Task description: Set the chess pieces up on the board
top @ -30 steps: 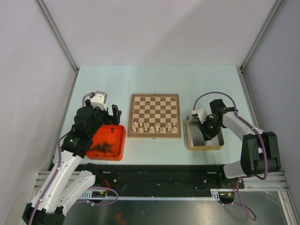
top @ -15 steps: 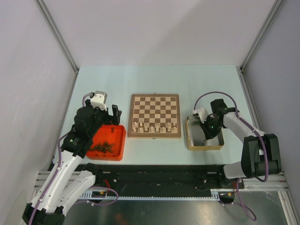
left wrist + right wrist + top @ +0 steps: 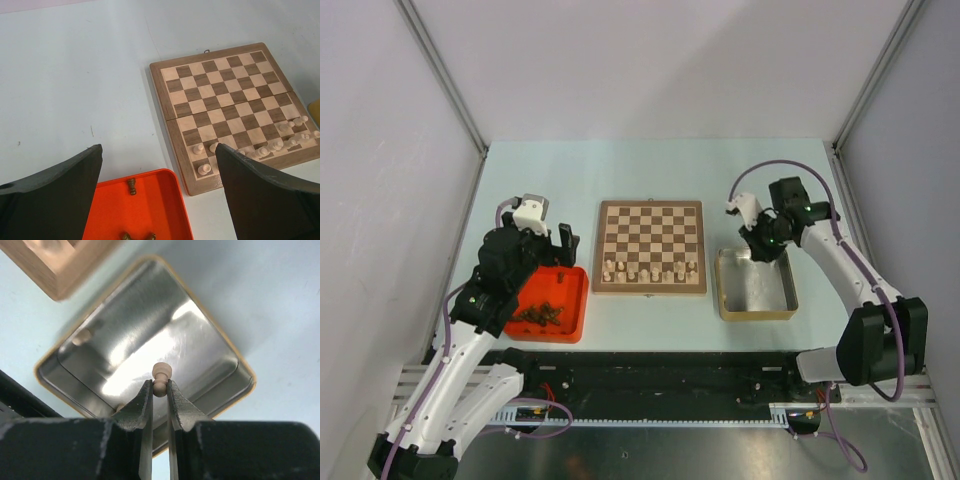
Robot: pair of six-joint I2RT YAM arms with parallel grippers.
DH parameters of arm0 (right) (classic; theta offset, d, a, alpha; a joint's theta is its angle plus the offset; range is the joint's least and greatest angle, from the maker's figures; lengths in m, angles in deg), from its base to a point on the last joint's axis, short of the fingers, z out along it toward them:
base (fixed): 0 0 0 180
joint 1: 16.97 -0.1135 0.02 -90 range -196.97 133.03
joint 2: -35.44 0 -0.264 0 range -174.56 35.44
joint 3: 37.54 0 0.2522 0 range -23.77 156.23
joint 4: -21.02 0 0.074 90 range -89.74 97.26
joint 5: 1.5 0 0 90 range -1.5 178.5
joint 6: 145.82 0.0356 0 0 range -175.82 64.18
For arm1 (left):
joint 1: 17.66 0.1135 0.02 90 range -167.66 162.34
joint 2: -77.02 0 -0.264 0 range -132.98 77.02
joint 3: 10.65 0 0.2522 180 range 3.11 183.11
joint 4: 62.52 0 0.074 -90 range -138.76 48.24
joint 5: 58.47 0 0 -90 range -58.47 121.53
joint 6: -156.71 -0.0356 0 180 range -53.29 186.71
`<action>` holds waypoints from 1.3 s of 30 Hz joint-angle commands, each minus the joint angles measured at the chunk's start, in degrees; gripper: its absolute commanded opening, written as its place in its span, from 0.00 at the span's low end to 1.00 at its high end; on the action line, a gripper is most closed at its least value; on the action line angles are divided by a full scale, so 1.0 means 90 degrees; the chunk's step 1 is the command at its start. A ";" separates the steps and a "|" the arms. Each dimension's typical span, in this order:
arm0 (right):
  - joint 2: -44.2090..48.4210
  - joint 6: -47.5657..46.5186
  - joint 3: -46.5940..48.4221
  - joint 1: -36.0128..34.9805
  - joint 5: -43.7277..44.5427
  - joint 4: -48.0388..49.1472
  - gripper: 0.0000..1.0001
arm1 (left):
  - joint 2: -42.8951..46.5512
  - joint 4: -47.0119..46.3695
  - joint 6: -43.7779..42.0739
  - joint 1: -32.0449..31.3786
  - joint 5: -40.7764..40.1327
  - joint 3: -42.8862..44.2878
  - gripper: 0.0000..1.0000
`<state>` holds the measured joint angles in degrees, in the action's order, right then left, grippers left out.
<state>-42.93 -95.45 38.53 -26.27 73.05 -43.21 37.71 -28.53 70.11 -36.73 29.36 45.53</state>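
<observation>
The board lies mid-table, with several pale chess pieces standing along its near rows. My right gripper hangs above the far end of the gold tin, shut on a pale pawn-like piece whose round end sticks out past the fingertips. Another pale piece lies inside the tin. My left gripper hangs wide open over the far edge of the red tray, holding nothing.
Several dark brown chessmen lie in the red tray, left of the board. The tin sits right of the board. Grey walls with metal posts enclose the table on three sides.
My right gripper closed on a pale piece inside the tin, then lifted it up and toward the tin's far end. The left arm has stayed still.
</observation>
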 commanded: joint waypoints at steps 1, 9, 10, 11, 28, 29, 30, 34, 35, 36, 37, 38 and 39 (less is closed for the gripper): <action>-0.0295 0.0087 0.0936 -0.0868 -0.0247 -0.0143 0.03 | 0.0071 -0.0216 -0.0231 0.0049 0.0056 -0.0015 1.00; -0.1623 0.0254 0.2490 -0.2530 -0.0159 -0.0182 0.03 | 0.0129 -0.0216 -0.0241 0.0049 -0.0129 -0.0035 1.00; -0.1895 0.0263 0.2685 -0.2647 -0.0140 -0.0279 0.03 | 0.0139 -0.0216 -0.0251 0.0049 -0.0139 -0.0035 1.00; -0.2062 0.0264 0.3035 -0.2880 -0.0149 -0.0338 0.03 | 0.0159 -0.0216 -0.0241 0.0049 -0.0149 -0.0045 1.00; -0.4787 0.0263 0.6240 -0.4054 -0.0345 -0.1227 0.06 | 0.0305 -0.0226 -0.0251 0.0049 -0.0276 -0.0035 1.00; -0.4856 0.0264 0.6299 -0.4093 -0.0335 -0.1256 0.06 | 0.0315 -0.0216 -0.0251 0.0049 -0.0305 -0.0035 1.00; -0.4934 0.0273 0.6348 -0.4094 -0.0345 -0.1276 0.06 | 0.0334 -0.0216 -0.0251 0.0049 -0.0373 -0.0035 1.00; -0.5208 0.0293 0.6427 -0.4162 -0.0355 -0.1286 0.07 | 0.0403 -0.0216 -0.0231 0.0049 -0.0568 -0.0045 1.00; -0.5247 0.0293 0.6408 -0.4181 -0.0355 -0.1295 0.07 | 0.0442 -0.0216 -0.0241 0.0049 -0.0627 -0.0054 1.00; -0.5277 0.0283 0.6398 -0.4201 -0.0345 -0.1296 0.07 | 0.0452 -0.0216 -0.0222 0.0049 -0.0676 -0.0054 1.00; -0.5306 0.0283 0.6388 -0.4211 -0.0345 -0.1296 0.07 | 0.0471 -0.0226 -0.0221 0.0049 -0.0763 -0.0054 1.00; -0.5354 0.0283 0.6369 -0.4211 -0.0335 -0.1296 0.07 | 0.0520 -0.0226 -0.0221 0.0049 -0.0803 -0.0054 1.00; -0.5384 0.0283 0.6359 -0.4230 -0.0325 -0.1296 0.07 | 0.0530 -0.0207 -0.0212 0.0049 -0.0842 -0.0064 1.00</action>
<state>-90.51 -93.49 93.37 -63.63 70.56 -53.73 41.10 -28.56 69.67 -36.73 24.62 45.11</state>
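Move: The right hand, holding a pawn above the metal tray, is bound for the empty light square beside the two left-end pawns on the board: about 32 cm left, 3 cm ahead and 10 cm below. The nearer of those pawns stands 35 cm left, 3 cm ahead; the back-row bishop 32 cm left, level fore and aft. The tray's middle is 2 cm right, 2 cm back. From the left hand, that square lies roughly 16 cm right, 6 cm ahead, well below. Leftward in one fast sweep of some 30 cm, the right hand carries the still-pinched pawn from over the metal tray to the board's left part, drifting about 3 cm forward. It first rises about 4 cm, then sinks some 6 cm towards the empty second-row square, turning about 35 degrees counter-clockwise, fingers staying closed. The open left hand eases 2 cm left and slightly up. ##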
